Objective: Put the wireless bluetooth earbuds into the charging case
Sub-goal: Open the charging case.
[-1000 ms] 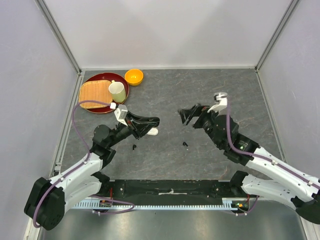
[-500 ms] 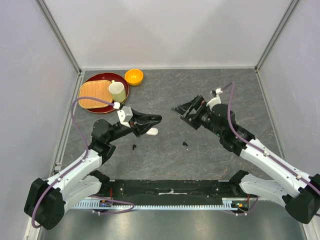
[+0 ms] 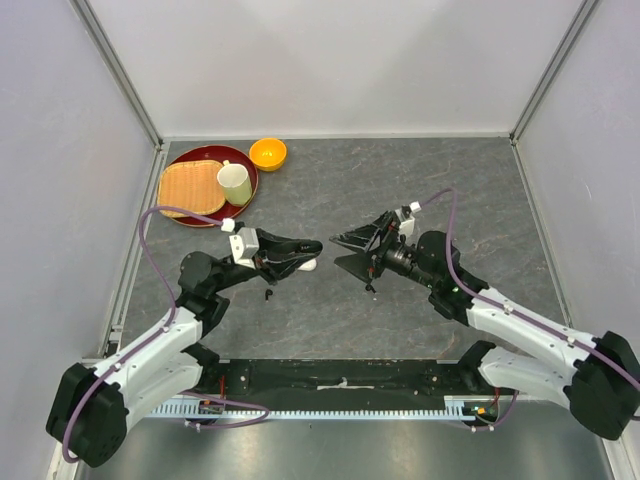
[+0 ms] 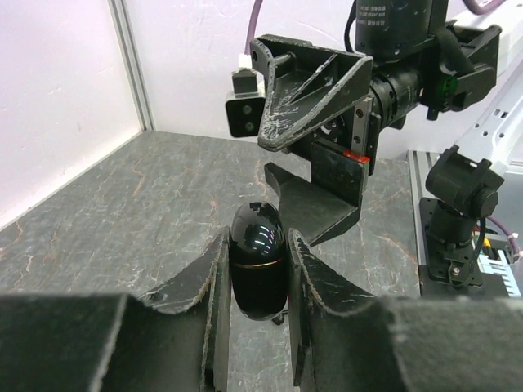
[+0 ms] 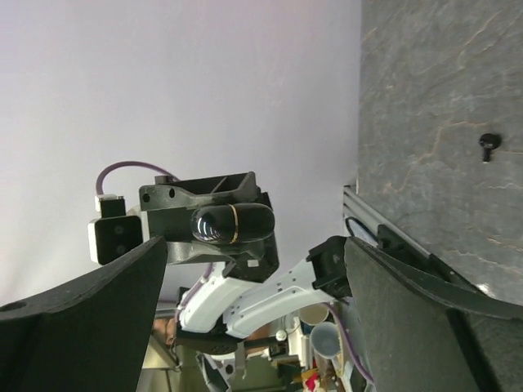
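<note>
My left gripper [image 3: 310, 246] is shut on a glossy black charging case [image 4: 258, 255] with a thin gold seam, which it holds up off the table. The case also shows in the right wrist view [image 5: 233, 223]. My right gripper [image 3: 347, 252] faces it from a short way to the right, jaws wide open and empty [image 5: 253, 302]. One black earbud [image 3: 370, 288] lies on the table under the right gripper and shows again in the left wrist view. Another black earbud [image 3: 268, 293] lies under the left arm. No white earbuds are in view.
A white pebble-shaped case [image 3: 306, 265] lies just below the left gripper's tips. At the back left, a red tray [image 3: 200, 216] carries a woven mat and a pale cup [image 3: 236, 184]. Behind it sits an orange bowl [image 3: 267, 153]. Walls enclose the table.
The right gripper has swung left and down toward the left gripper, and now points at the held case. The left gripper has barely shifted and keeps its hold.
</note>
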Controlling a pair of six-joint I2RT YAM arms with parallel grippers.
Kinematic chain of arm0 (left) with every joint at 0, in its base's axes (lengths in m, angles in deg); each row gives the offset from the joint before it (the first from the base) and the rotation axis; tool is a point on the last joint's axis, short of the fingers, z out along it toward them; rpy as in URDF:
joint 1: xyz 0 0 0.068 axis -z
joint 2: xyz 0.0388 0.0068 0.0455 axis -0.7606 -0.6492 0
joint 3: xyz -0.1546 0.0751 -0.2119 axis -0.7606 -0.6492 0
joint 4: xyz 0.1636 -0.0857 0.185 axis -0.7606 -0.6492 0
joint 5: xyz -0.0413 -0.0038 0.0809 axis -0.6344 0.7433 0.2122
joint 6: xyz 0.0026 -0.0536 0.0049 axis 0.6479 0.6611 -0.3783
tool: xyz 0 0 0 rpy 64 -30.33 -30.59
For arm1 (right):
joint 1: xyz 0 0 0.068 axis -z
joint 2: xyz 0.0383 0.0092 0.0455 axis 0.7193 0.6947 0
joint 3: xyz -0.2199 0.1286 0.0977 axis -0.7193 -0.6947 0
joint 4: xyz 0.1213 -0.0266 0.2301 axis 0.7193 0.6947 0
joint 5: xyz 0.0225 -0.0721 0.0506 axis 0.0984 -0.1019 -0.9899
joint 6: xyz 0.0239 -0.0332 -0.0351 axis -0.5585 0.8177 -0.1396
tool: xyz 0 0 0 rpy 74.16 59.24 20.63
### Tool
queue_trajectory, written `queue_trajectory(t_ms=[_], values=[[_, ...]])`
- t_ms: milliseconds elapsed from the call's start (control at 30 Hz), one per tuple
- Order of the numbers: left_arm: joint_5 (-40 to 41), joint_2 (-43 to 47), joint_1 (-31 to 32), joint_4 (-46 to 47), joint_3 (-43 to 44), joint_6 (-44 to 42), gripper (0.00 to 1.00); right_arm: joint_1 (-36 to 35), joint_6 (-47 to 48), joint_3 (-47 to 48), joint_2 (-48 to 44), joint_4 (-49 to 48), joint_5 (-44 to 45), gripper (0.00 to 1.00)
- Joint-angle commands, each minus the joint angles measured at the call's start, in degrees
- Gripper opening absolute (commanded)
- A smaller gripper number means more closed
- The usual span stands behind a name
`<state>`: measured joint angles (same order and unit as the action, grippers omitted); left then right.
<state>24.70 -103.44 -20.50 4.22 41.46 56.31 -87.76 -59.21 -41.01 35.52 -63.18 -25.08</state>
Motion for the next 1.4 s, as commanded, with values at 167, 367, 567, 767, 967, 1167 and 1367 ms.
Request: queue_trajectory(t_ms=[167, 367, 567, 767, 967, 1167, 1367], values=[[2.9, -0.6, 0.6, 10.9, -1.7, 6.4, 0.02, -4.4, -8.9, -0.2, 11.1, -23.7, -2.9, 0.9], [3.6, -1.2, 1.9, 11.2, -1.8, 6.7, 0.02, -5.9, -9.7, 0.1, 15.5, -29.5, -3.1, 0.77], [5.5, 0.1, 2.8, 9.5, -2.5, 5.6, 0.02, -6.2, -10.4, 0.2, 15.2, -28.9, -3.6, 0.72], [6.6, 0.1, 3.2, 8.8, -2.3, 4.9, 0.02, -6.8, -11.0, 0.1, 13.7, -27.6, -3.6, 0.64], [7.5, 0.1, 4.0, 8.3, -2.3, 4.8, 0.02, -7.0, -12.5, -0.3, 13.7, -29.3, -4.4, 0.52], [8.5, 0.0, 4.4, 6.6, -1.9, 5.2, 0.03, -7.5, -12.6, -0.6, 12.4, -29.3, -4.0, 0.23], [7.5, -1.3, 4.4, 5.3, -0.9, 8.7, 0.29, -7.5, -11.2, -0.8, 10.7, -28.8, -3.0, 0.06]])
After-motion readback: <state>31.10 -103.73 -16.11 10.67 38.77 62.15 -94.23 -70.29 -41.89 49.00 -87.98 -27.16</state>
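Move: The black charging case, still shut, is upright in the left hand's fingers, its middle about 1 cm to the right of that hand point and level with it. From the right hand the case lies some 6 cm to the left, about 1 cm higher and neither ahead nor back. On the table, roughly 26 cm below the right hand, one black earbud lies some 7 cm to its right, level fore and aft. The white case lies about 8 cm left and 6 cm ahead. Leftward about 5 cm, quickly, the right hand brings its nearly wide-open fingers to the charging case, then eases back and up a bit under 2 cm each, turning some 15 degrees along the way. Its fingers close to roughly half open and pinch the case between its upper and lower ends, while the left hand keeps its grip, drifting back about 1 cm. ##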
